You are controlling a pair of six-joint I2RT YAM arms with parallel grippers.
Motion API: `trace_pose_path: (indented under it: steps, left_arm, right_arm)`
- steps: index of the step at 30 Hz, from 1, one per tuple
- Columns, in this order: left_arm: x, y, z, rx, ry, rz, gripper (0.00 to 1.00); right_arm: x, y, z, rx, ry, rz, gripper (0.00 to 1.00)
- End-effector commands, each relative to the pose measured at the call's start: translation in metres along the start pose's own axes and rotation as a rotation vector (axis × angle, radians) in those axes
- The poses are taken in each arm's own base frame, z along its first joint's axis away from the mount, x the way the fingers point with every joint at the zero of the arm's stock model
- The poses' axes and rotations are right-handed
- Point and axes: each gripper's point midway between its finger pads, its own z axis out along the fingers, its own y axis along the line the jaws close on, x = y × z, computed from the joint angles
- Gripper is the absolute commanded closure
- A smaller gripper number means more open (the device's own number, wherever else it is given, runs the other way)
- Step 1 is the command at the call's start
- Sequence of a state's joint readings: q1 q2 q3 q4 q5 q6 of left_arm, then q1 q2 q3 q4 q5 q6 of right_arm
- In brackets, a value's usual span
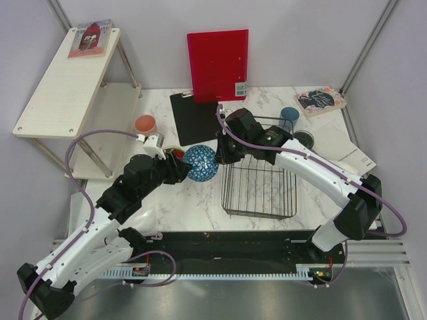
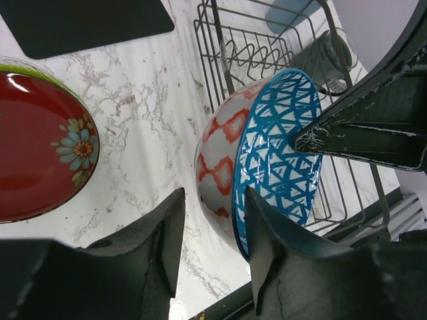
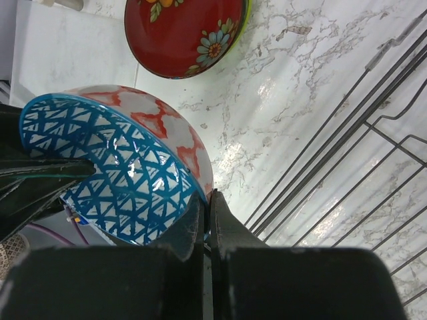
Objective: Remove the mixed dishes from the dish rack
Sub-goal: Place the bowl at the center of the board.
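Note:
The blue patterned bowl [image 1: 200, 163] [image 2: 267, 153] [image 3: 113, 173] hangs tilted on its side above the marble, just left of the black wire dish rack [image 1: 260, 190] [image 2: 227, 40] [image 3: 347, 147]. My right gripper [image 1: 219, 152] [image 3: 208, 197] is shut on the bowl's rim. My left gripper [image 1: 183, 167] [image 2: 213, 220] straddles the opposite rim, open, one finger inside the bowl and the other still clear of the outer wall. The dark red plate [image 2: 40, 153] [image 3: 183, 33] lies on the lime-green dish [image 2: 27, 67] [image 3: 245, 20]. A light blue cup [image 1: 289, 117] [image 2: 287, 13] and a dark grey mug [image 1: 305, 139] [image 2: 330, 57] stand at the rack's far right end.
A pink cup [image 1: 145, 124] stands at the back left by a black mat [image 1: 193, 119] [image 2: 80, 20]. A red board [image 1: 217, 65] leans on the back wall. A white shelf [image 1: 67, 80] is at left, a book [image 1: 320, 100] and paper [image 1: 350, 157] at right.

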State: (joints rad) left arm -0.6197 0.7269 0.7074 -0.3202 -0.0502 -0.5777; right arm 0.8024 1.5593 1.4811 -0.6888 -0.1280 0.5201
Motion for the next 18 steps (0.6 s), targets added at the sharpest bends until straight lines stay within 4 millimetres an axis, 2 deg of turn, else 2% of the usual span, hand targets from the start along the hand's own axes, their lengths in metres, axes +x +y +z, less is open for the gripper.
trace_pose_path:
  steps: [1,2,5,9,10,12,13,15,16,18]
  left_arm:
    - [0.003,0.0,0.001,0.006,0.003,0.015,0.57]
    - [0.003,0.002,0.002,-0.002,0.005,0.015,0.62]
    - [0.003,0.005,0.003,-0.025,0.009,0.013,0.98]
    - [0.001,0.013,0.001,-0.078,0.009,0.014,0.98]
    - [-0.002,0.017,0.001,-0.106,-0.004,0.013,0.98]
    - [-0.005,0.023,-0.002,-0.143,-0.012,0.011,0.98]
    - [-0.008,0.027,-0.002,-0.168,-0.021,0.018,0.98]
    - [-0.014,0.032,-0.003,-0.199,-0.033,0.02,0.98]
    - [-0.017,0.034,-0.005,-0.221,-0.038,0.017,0.98]
    - [-0.023,0.044,-0.005,-0.264,-0.043,-0.003,0.98]
  right_arm:
    - [-0.028,0.031,-0.016,-0.103,-0.093,-0.016,1.0]
    - [-0.027,0.031,-0.016,-0.102,-0.092,-0.016,1.0]
    - [-0.027,0.03,-0.018,-0.093,-0.099,-0.024,1.0]
    - [-0.027,0.02,-0.02,-0.045,-0.125,-0.042,0.98]
    - [-0.028,0.018,-0.023,-0.038,-0.14,-0.043,0.75]
    - [-0.028,0.007,-0.022,0.012,-0.169,-0.045,0.53]
    - [-0.032,0.003,-0.029,0.037,-0.202,-0.043,0.39]
    - [-0.035,-0.014,-0.032,0.116,-0.252,-0.036,0.3]
    - [-0.038,-0.018,-0.041,0.135,-0.285,-0.036,0.24]
    - [-0.04,-0.033,-0.047,0.206,-0.322,-0.037,0.19]
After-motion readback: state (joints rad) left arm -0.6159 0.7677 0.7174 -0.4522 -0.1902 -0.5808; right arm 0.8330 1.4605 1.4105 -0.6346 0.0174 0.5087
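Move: The bowl hangs between the two grippers, in the air: its middle is about 5 cm to the right of the left hand and 4 cm ahead, at hand height, with that hand's half-open fingers already around its rim. For the right hand, which still pinches the opposite rim, the bowl's middle is some 6 cm to the left and 1 cm back. From the left hand, the red dish sits 12 cm ahead, 5 cm left and 15 cm down, and the black board 28 cm ahead, 4 cm right; the rack's middle is 17 cm to the right and 3 cm ahead of the right hand. The bowl's near-left rim is pinched by the left fingers as they shut, and the left hand then carries it down and left, about 4.5 cm in all, turning some 10 degrees. The right hand at first follows about a centimetre back and left with its grip kept, then opens wide, lets go of the rim and draws off to the right and up by around 3 cm. ##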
